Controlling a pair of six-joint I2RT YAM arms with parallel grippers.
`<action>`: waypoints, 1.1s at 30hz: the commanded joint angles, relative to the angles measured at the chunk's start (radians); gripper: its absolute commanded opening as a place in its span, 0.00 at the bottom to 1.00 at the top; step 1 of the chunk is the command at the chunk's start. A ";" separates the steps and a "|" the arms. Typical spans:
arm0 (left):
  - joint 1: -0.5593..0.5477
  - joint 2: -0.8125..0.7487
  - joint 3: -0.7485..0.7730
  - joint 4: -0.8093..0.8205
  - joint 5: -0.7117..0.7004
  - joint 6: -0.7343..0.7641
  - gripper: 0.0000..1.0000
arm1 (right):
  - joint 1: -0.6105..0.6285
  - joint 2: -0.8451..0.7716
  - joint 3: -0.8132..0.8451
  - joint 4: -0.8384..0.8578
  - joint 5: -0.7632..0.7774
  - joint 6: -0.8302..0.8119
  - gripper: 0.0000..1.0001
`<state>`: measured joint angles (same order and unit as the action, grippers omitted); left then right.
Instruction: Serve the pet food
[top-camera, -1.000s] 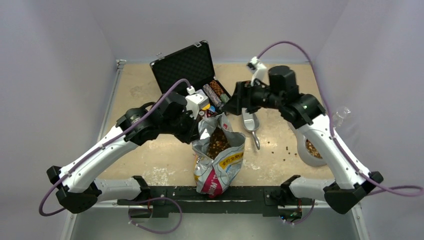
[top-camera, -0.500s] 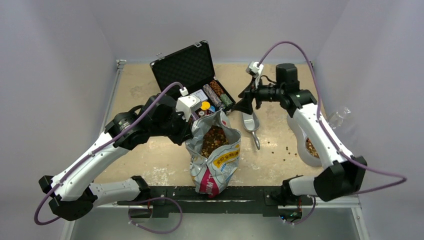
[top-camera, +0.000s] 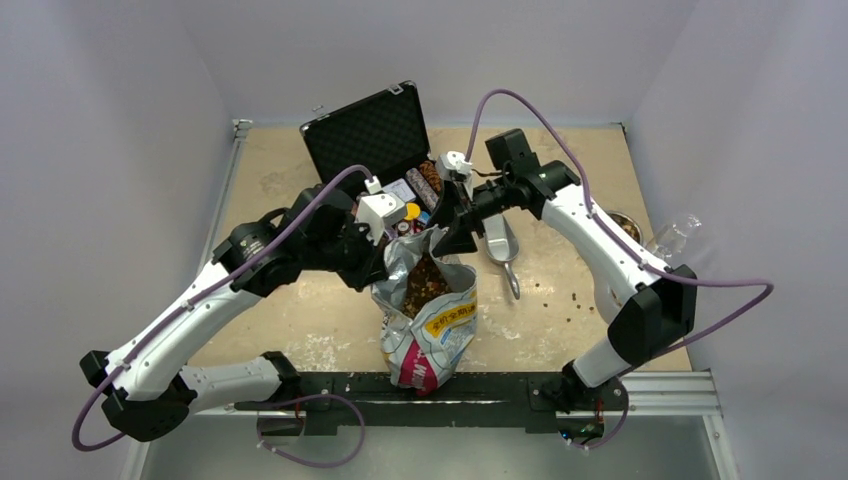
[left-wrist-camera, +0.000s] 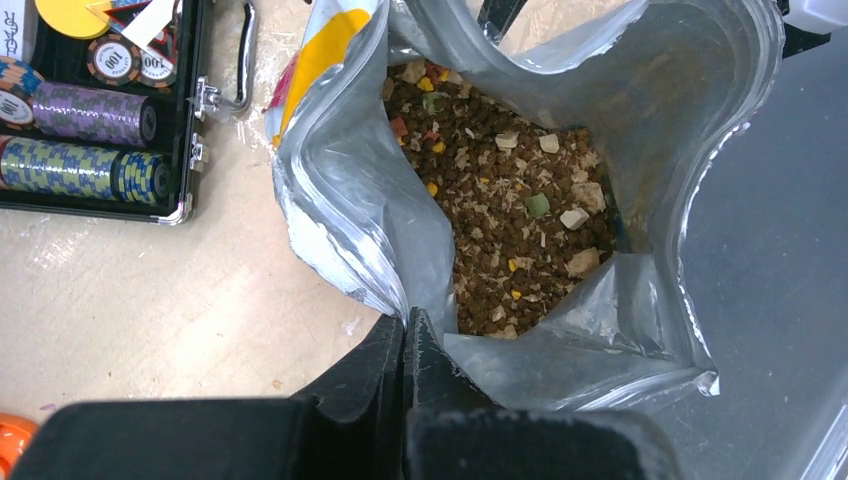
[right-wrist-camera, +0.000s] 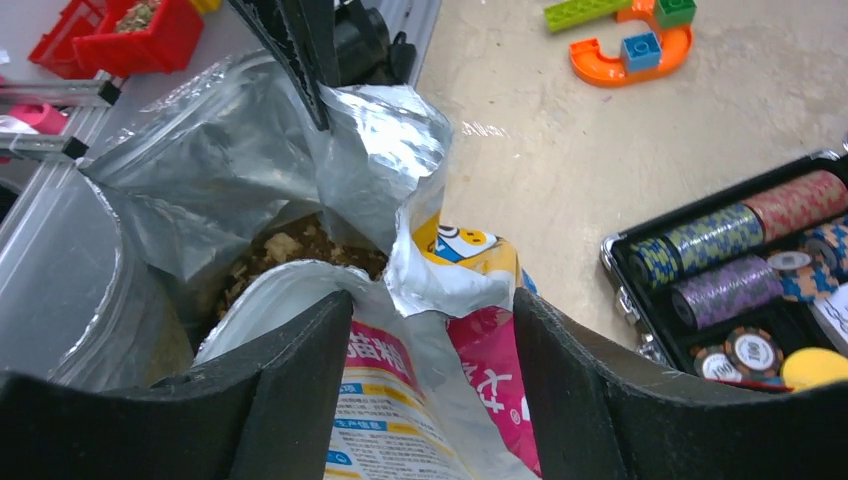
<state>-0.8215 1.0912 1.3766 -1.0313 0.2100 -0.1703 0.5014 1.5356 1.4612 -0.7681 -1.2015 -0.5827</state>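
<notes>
The printed bag (top-camera: 432, 318) stands open at the table's middle, with brown pet food (left-wrist-camera: 500, 200) showing inside. My left gripper (left-wrist-camera: 408, 322) is shut on the bag's near-left rim, also seen from above (top-camera: 385, 252). My right gripper (right-wrist-camera: 432, 305) is open at the far rim (top-camera: 450, 232). Its fingers stand either side of a fold of the printed wall, and the left finger (right-wrist-camera: 300, 370) touches it. Pet food (right-wrist-camera: 300, 245) shows just beyond that fold. The left gripper's fingers (right-wrist-camera: 300, 50) appear at the top of the right wrist view, pinching the silver lining.
An open black case (top-camera: 372, 130) with poker chips (top-camera: 430, 182) lies behind the bag. A metal scoop (top-camera: 503, 250) lies right of it, with loose kibble (top-camera: 560, 295) scattered nearby. A bowl (top-camera: 628, 226) and a clear glass (top-camera: 676, 235) stand at the far right. Toy bricks (right-wrist-camera: 630, 40) lie on the table.
My right arm has swung left from above the scoop to the bag's far rim, its jaws narrowing a little. My left gripper keeps its hold; the bag has shifted slightly left.
</notes>
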 joint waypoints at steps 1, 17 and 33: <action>0.010 -0.005 0.045 0.000 0.034 0.052 0.00 | 0.022 0.021 0.061 -0.057 -0.125 -0.072 0.63; 0.012 -0.028 0.133 -0.097 -0.204 -0.099 0.49 | 0.022 -0.206 -0.181 0.511 0.469 0.837 0.00; 0.011 -0.038 0.240 -0.104 -0.068 -0.222 0.73 | 0.019 -0.352 -0.022 0.139 1.279 1.379 0.00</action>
<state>-0.8181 1.0512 1.6009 -1.1454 0.0422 -0.3805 0.5434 1.1732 1.2785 -0.6952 -0.1421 0.6041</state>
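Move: The left hand still pinches the pet food bag's left rim; the bag's middle lies about 9 cm to its right, 5 cm back and 12 cm below, with the chip case some 25 cm ahead and 2 cm right. A fold of the bag's rim sits between the right hand's open fingers, about 1 cm left and 1 cm below. From the right hand, the scoop is roughly 16 cm right and 8 cm ahead on the table. Hold the right hand almost still and shut its fingers on the fold of the rim, the left keeping its pinch meanwhile. Then open the left fingers to let go of the rim and draw that hand up about 7 cm and a little left, while the right swings the pinched bag about 9 cm right and some forward, turning clockwise roughly 75 degrees and tipping down. ##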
